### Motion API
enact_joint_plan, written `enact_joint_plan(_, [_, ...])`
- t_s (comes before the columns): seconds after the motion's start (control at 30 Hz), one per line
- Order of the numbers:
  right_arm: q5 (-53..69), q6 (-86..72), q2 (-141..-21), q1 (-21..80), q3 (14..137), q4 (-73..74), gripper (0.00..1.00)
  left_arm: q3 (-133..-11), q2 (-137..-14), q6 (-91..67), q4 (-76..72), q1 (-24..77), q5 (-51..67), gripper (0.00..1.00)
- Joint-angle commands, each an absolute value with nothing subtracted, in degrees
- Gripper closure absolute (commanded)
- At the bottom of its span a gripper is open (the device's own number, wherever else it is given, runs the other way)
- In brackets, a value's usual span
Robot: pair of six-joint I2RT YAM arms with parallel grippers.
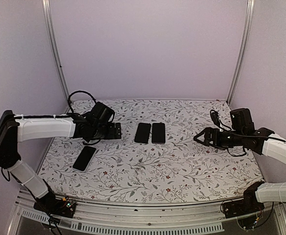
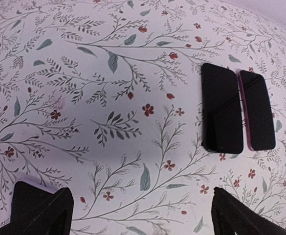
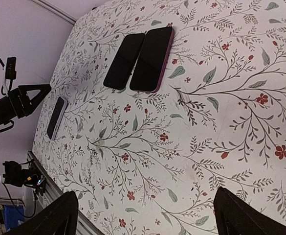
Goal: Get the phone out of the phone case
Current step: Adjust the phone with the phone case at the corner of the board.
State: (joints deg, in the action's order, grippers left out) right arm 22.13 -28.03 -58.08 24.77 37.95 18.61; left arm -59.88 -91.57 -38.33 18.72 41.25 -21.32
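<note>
A black phone [image 1: 84, 158] lies near the left front of the floral mat. In the right wrist view this phone [image 3: 56, 117] shows a pale grey rim that looks like the clear phone case. Two more black phones lie side by side mid-mat: a plain one [image 1: 143, 132] [image 2: 222, 108] and one with a magenta edge [image 1: 158, 132] [image 2: 257, 110] [image 3: 152, 59]. My left gripper [image 1: 116, 131] [image 2: 142, 198] hovers open left of that pair, with nothing between its fingers. My right gripper [image 1: 199, 137] [image 3: 146, 198] hangs open to the pair's right, over bare mat.
The floral mat [image 1: 182, 166] covers the table, with lavender walls on three sides. Aluminium posts [image 1: 55, 54] stand at the back corners. A metal rail [image 1: 147, 215] runs along the front edge, and cables [image 1: 79, 95] loop behind the left arm.
</note>
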Motion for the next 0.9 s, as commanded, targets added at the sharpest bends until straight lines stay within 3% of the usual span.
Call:
enact_joint_plan(0.0, [20.3, -28.4, -59.8, 27.2, 36.9, 15.9, 0.01, -51.9, -83.4, -41.5, 19.0, 39.6, -25.3, 0.01])
enact_joint_plan(0.43, [19.6, -30.2, -64.8, 31.5, 37.6, 13.1, 0.01, -29.9, -65.4, -46.4, 14.1, 25.3, -19.3, 0.01])
enact_joint_plan(0.7, [18.9, -30.9, -65.9, 33.4, 37.9, 12.6, 0.01, -21.4, -64.4, -45.4, 5.1, 15.0, -8.3, 0.01])
enact_joint_plan(0.87, [18.6, -31.1, -66.2, 33.9, 38.1, 12.5, 0.01, -18.8, -67.2, -46.5, 1.7, 14.9, -3.5, 0.01])
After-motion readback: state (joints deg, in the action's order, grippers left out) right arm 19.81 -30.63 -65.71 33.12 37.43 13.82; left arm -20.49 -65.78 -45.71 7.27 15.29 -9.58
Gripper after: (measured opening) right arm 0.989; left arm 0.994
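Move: The phone in its case, at the table's left side, is what I go for: about 15 cm left of my left hand, 12 cm back and 10 cm below. At much the same depth, the black slab lies roughly 14 cm to that hand's right and 8 cm ahead; the pink-edged slab is at its right, 23 cm right of the hand and 8 cm ahead. From my right hand the cased phone lies some 55 cm left, 2 cm back and 15 cm down. I swing my open left hand left, some 19 cm in all, drawing back and sinking about 8 cm each, towards the cased phone, turning it counter-clockwise about 25 degrees. The sideways sweep dies out and I finish mostly downward, open fingers low by the phone's far-left edge, with no grip yet. My empty right hand eases about 4 cm left and 3 cm down. ##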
